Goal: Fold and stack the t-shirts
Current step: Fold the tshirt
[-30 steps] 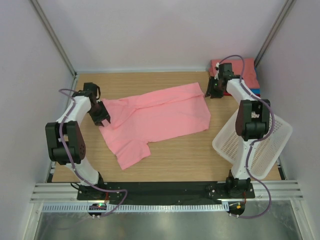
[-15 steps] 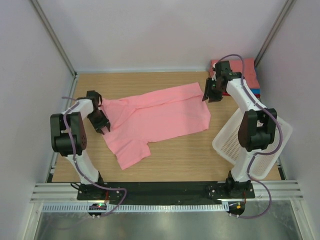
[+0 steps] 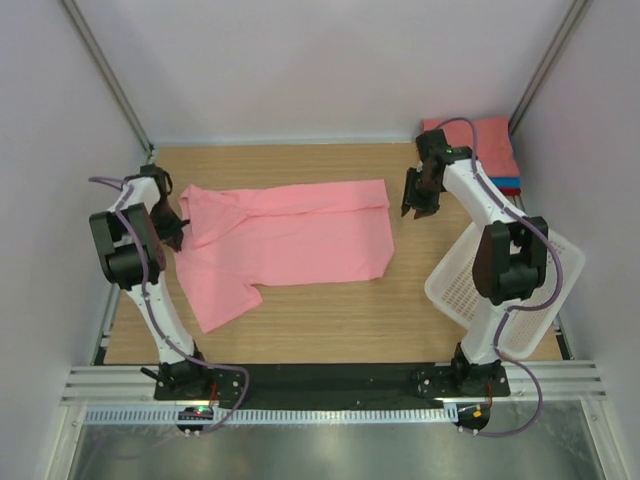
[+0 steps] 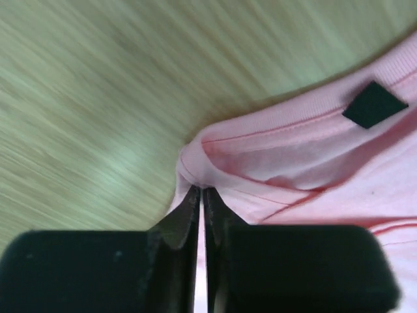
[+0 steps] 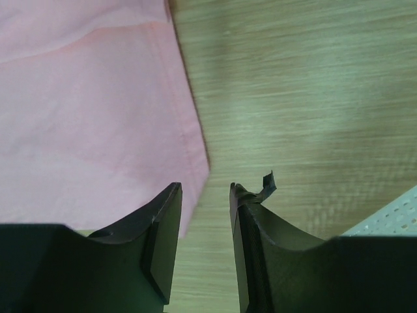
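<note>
A salmon-pink t-shirt (image 3: 290,235) lies spread flat across the wooden table, collar end to the left. My left gripper (image 3: 174,224) is at the shirt's left edge. In the left wrist view it (image 4: 201,190) is shut on a pinch of the t-shirt (image 4: 306,163) by the ribbed neckline, near a black label (image 4: 374,104). My right gripper (image 3: 418,196) hovers just right of the hem. In the right wrist view it (image 5: 205,189) is open with only bare wood between its fingers. The t-shirt (image 5: 85,98) lies beside its left finger.
A stack of folded t-shirts (image 3: 480,135), red on top with a blue one (image 3: 511,185) at its near side, sits in the back right corner. A white mesh basket (image 3: 545,285) lies tilted at the right edge, and its corner (image 5: 391,218) shows in the right wrist view.
My left gripper has shut on the neckline and drawn the t-shirt to the left, which has straightened it. The hem has slid away from my right gripper, which stays open.
</note>
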Robot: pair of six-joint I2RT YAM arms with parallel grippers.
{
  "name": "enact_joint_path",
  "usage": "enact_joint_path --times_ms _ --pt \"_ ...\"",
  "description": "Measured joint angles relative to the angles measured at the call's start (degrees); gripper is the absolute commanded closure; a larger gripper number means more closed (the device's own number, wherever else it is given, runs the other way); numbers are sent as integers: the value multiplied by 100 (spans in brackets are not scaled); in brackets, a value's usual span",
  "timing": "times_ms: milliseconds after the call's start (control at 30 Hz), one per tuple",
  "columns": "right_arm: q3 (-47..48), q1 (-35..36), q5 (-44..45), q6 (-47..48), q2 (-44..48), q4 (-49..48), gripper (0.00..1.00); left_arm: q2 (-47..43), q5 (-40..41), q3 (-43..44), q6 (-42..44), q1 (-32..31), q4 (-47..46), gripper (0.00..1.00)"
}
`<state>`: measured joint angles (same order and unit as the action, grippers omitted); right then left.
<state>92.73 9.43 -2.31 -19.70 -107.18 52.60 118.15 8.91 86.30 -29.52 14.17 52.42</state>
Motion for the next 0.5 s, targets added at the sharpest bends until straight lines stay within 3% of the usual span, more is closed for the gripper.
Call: enact_joint_path --times_ms 33,67,167,333,500 --pt "7 70 39 -13 -2 66 58 168 37 262 33 107 92 85" --pt "13 157 76 -13 -9 138 58 332 55 535 101 190 192 70" --pt "37 525 138 -4 -72 396 60 684 105 1231 201 323 343 58" --pt "22 1172 245 -199 -229 595 60 756 -131 2035 260 227 352 57" --pt "-520 1320 291 -699 -168 490 58 -28 -634 1351 103 -258 -4 59"
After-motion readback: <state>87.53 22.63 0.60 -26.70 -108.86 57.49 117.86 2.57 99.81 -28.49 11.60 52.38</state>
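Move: The left fingers are shut on the t-shirt's left edge at table height; the black tag is about 5 cm ahead and 2 cm right of them, and the shirt's far left corner about 14 cm ahead and 3 cm right. From the right hand, the shirt's near right corner lies some 12 cm back, 7 cm left and 11 cm down. Its far right corner is 13 cm ahead and 5 cm left, the basket 14 cm back and 26 cm right. Open the left gripper and let go of the shirt's left edge while still easing left. Carry the hand about 8 cm forward and 6 cm up towards the far left corner, then swing it right, fingertips tilting forward. Meanwhile bring the open right gripper back and left, about 7 cm each, and 4 cm down towards the near right corner. ##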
